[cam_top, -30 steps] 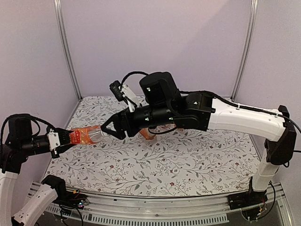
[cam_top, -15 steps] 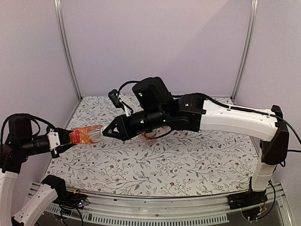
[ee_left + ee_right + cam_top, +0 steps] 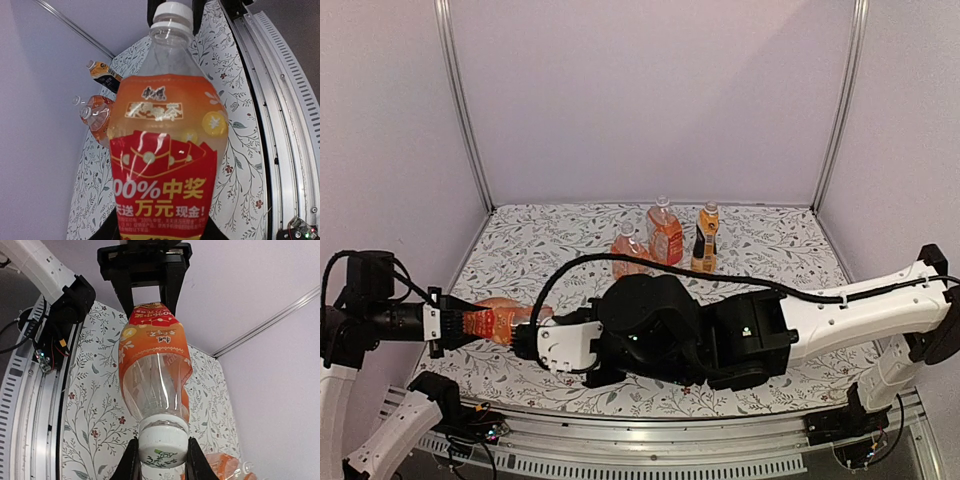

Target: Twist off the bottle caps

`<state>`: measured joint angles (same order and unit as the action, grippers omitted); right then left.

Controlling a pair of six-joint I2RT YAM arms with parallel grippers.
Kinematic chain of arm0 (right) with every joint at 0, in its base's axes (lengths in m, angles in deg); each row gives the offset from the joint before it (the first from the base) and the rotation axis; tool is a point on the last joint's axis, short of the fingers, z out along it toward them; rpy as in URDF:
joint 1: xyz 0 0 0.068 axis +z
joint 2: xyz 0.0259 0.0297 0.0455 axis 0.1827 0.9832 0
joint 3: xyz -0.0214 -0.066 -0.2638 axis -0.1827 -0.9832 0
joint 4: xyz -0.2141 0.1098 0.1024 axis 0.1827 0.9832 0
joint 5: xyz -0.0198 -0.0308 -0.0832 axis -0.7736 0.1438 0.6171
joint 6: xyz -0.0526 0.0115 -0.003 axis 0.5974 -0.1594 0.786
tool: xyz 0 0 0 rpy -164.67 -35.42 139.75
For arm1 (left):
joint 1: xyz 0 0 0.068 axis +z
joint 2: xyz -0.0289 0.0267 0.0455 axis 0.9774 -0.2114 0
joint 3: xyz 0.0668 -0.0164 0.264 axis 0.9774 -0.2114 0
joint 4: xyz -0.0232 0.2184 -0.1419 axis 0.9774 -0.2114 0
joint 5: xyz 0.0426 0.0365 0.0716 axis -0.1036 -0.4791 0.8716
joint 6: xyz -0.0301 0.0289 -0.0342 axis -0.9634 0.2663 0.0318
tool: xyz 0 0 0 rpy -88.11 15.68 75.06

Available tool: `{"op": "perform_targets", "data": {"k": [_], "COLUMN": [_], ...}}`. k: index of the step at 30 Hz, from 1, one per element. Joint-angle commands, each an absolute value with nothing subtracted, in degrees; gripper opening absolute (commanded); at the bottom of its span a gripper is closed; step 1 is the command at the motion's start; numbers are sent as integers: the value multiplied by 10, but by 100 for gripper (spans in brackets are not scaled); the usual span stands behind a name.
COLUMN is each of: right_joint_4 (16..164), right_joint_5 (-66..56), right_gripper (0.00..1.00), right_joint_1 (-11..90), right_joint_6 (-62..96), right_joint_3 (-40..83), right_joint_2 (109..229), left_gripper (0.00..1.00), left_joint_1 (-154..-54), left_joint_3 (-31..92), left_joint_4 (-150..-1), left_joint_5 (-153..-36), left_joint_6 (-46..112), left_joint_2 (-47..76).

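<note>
My left gripper (image 3: 448, 325) is shut on the base of a squat orange-labelled bottle (image 3: 492, 322), which it holds level above the table's left side. In the left wrist view that bottle (image 3: 165, 145) fills the frame, its white cap (image 3: 171, 15) pointing away. My right gripper (image 3: 162, 462) is shut on that cap (image 3: 162, 446), one black finger (image 3: 131, 460) pressed on each side. The left gripper (image 3: 145, 265) shows at the bottle's far end. Three more bottles stand at the back: a squat one (image 3: 665, 232), a slim one (image 3: 705, 238) and another squat one (image 3: 628, 250).
The right arm's bulky black wrist (image 3: 650, 335) stretches low across the front of the floral table (image 3: 800, 260). An aluminium rail (image 3: 670, 450) runs along the near edge. Metal posts (image 3: 460, 110) stand at the back corners.
The right arm has swung down and forward from the middle of the table, and its gripper has gone from open to shut on the cap. The back bottles have come into view.
</note>
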<state>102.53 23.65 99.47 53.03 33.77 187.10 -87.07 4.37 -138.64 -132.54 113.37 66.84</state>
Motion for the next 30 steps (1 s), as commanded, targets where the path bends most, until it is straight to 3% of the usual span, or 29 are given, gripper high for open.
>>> {"op": "perform_targets", "data": {"k": [1, 9, 16, 21, 24, 27, 30], "right_joint_4": [952, 650, 639, 684, 946, 1199, 1299], "right_joint_5": [431, 441, 432, 471, 485, 319, 163], "right_gripper": [0, 0, 0, 0, 0, 0, 0], "right_joint_1": [1032, 1047, 1047, 1026, 987, 925, 882], "right_joint_6": [899, 1262, 1240, 1062, 827, 541, 366], "right_joint_3": [289, 182, 180, 198, 267, 343, 357], "right_joint_2": [1859, 1880, 1880, 1849, 1825, 1812, 1819], "left_gripper": [18, 18, 18, 17, 15, 15, 15], "left_joint_1": [-858, -858, -858, -858, -858, -858, -858], "left_joint_3": [40, 38, 34, 20, 11, 6, -4], "left_joint_4": [-1431, -1472, -1469, -1352, -1248, -1173, -1113], "left_joint_5": [-1294, -1280, -1263, -1222, -1187, -1177, -1175], "left_joint_6": [1155, 1202, 1198, 1049, 892, 747, 625], "left_joint_2": [659, 663, 665, 673, 680, 685, 689]}}
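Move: My right fingers are already shut on the bottle cap, with the bottle running from there about 4 cm ahead, 9 cm left and 4 cm down to its middle. From my left hand, still gripping the body, that cap is about 10 cm right, 4 cm back and 4 cm higher. From my right hand, the nearest standing bottle is some 30 cm ahead, 13 cm right and 18 cm lower; loose caps lie roughly 11 cm ahead, 20 cm right, 28 cm down. I keep the cap pinched and twist my right hand about 60 degrees more around the bottle's axis, counter-clockwise seen from the cap end, while my left hand keeps the bottle and sinks some 3 cm. Then I part them: my right hand carries the cap about 8 cm forward and 4 cm right, partly untwisting, as my left swings the bottle forward, up and slightly left, turning counter-clockwise. ##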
